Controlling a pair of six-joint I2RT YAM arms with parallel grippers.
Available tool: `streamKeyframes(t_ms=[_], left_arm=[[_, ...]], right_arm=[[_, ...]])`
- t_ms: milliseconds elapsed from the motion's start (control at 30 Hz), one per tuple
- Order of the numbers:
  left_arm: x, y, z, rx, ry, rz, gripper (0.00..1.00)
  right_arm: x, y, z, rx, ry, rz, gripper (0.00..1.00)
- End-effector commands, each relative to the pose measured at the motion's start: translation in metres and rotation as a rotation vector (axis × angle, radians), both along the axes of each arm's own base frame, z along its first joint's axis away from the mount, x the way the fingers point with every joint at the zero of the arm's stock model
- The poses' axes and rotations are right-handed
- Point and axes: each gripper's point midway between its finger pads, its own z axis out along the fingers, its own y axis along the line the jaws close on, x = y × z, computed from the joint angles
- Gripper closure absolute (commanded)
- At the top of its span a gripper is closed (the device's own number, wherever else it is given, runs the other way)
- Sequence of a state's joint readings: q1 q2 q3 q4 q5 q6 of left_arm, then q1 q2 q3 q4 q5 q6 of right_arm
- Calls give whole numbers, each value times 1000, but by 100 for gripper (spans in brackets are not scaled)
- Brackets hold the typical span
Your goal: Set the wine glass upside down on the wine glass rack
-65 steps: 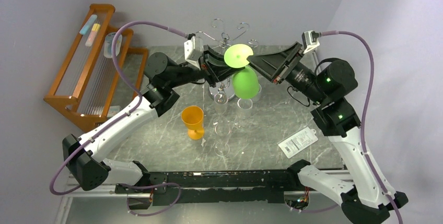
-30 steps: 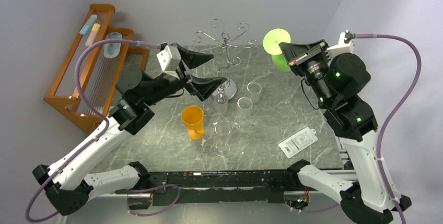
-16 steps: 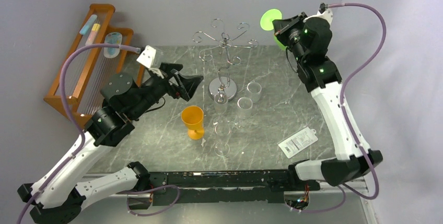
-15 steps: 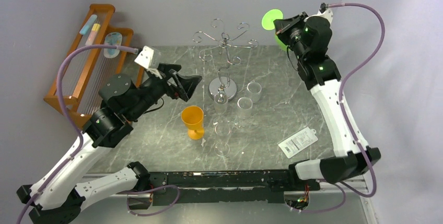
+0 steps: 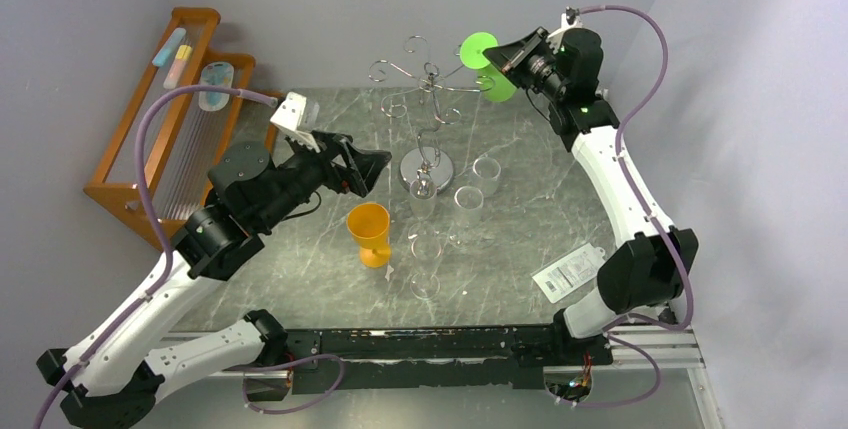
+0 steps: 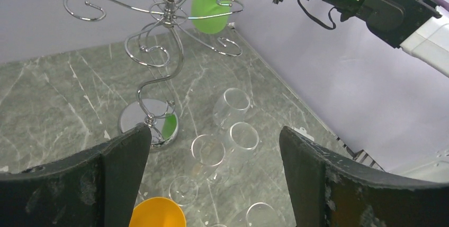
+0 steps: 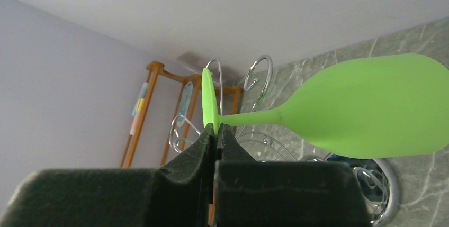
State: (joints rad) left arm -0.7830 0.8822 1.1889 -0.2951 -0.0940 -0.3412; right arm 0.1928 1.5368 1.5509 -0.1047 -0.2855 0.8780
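The green wine glass (image 5: 499, 83) hangs tilted, its round foot up and its bowl lower, at the top right of the wine glass rack (image 5: 430, 89). My right gripper (image 5: 494, 55) is shut on the edge of the foot. In the right wrist view the gripper (image 7: 214, 127) pinches the thin foot, and the bowl (image 7: 370, 111) stretches to the right. The left wrist view shows the bowl (image 6: 210, 9) beside the rack's (image 6: 169, 12) curled right arms; I cannot tell whether they touch. My left gripper (image 5: 378, 169) stands open and holds nothing, high and to the left of the rack's round base (image 5: 440, 164).
An orange cup (image 5: 369, 231) stands in front of the left gripper. Several clear glasses (image 5: 487, 172) stand or lie just in front of the rack's base. A brown wooden rack (image 5: 165, 124) is at the far left. A white packet (image 5: 570, 271) lies at the right front.
The right arm has swung the green glass left, from just right of the rack to the rack's top right. The left arm has hardly moved in the last half second.
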Motion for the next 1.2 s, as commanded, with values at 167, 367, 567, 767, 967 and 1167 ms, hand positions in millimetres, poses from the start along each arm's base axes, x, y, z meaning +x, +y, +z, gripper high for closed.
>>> streamKeyframes(t_ms=[167, 367, 567, 767, 967, 1167], left_arm=[[1, 1, -10, -1, 33, 18, 5], [0, -2, -12, -7, 41, 7, 6], [0, -1, -14, -11, 46, 7, 6], [-1, -1, -15, -10, 50, 8, 7], [-1, 2, -17, -8, 53, 19, 7], [0, 4, -19, 0, 51, 27, 7]], right_arm=[[27, -3, 13, 86, -93, -57, 100], [55, 15, 5, 102, -93, 13, 100], [55, 37, 2, 99, -136, 138, 100], [55, 48, -3, 84, -123, 205, 100], [55, 58, -11, 71, -75, 274, 100], [50, 64, -18, 80, -45, 328, 100]])
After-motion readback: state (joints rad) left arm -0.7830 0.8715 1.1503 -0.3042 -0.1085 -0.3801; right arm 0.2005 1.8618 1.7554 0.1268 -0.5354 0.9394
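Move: The right gripper holds the green wine glass by its foot, bowl down. The rack's far right hook lies about 5 cm ahead of that hand, 4 cm to its left and some 4 cm lower. At about that height, the rack's top centre is 10 cm left and 2 cm back, the far middle hook 7 cm ahead and 13 cm left, and the near right hook straight back 5 cm. From the left gripper, the far right hook lies about 27 cm ahead, 14 cm right and 6 cm lower. Keep the right fingers shut on the green glass's foot and carry it forward about 7 cm, sinking slightly, past the outer end of the far right hook. Then swing it left some 5 cm behind the rack towards the far middle hook, turning the wrist about 15 degrees counter-clockwise, with a small rise and dip on the way. ##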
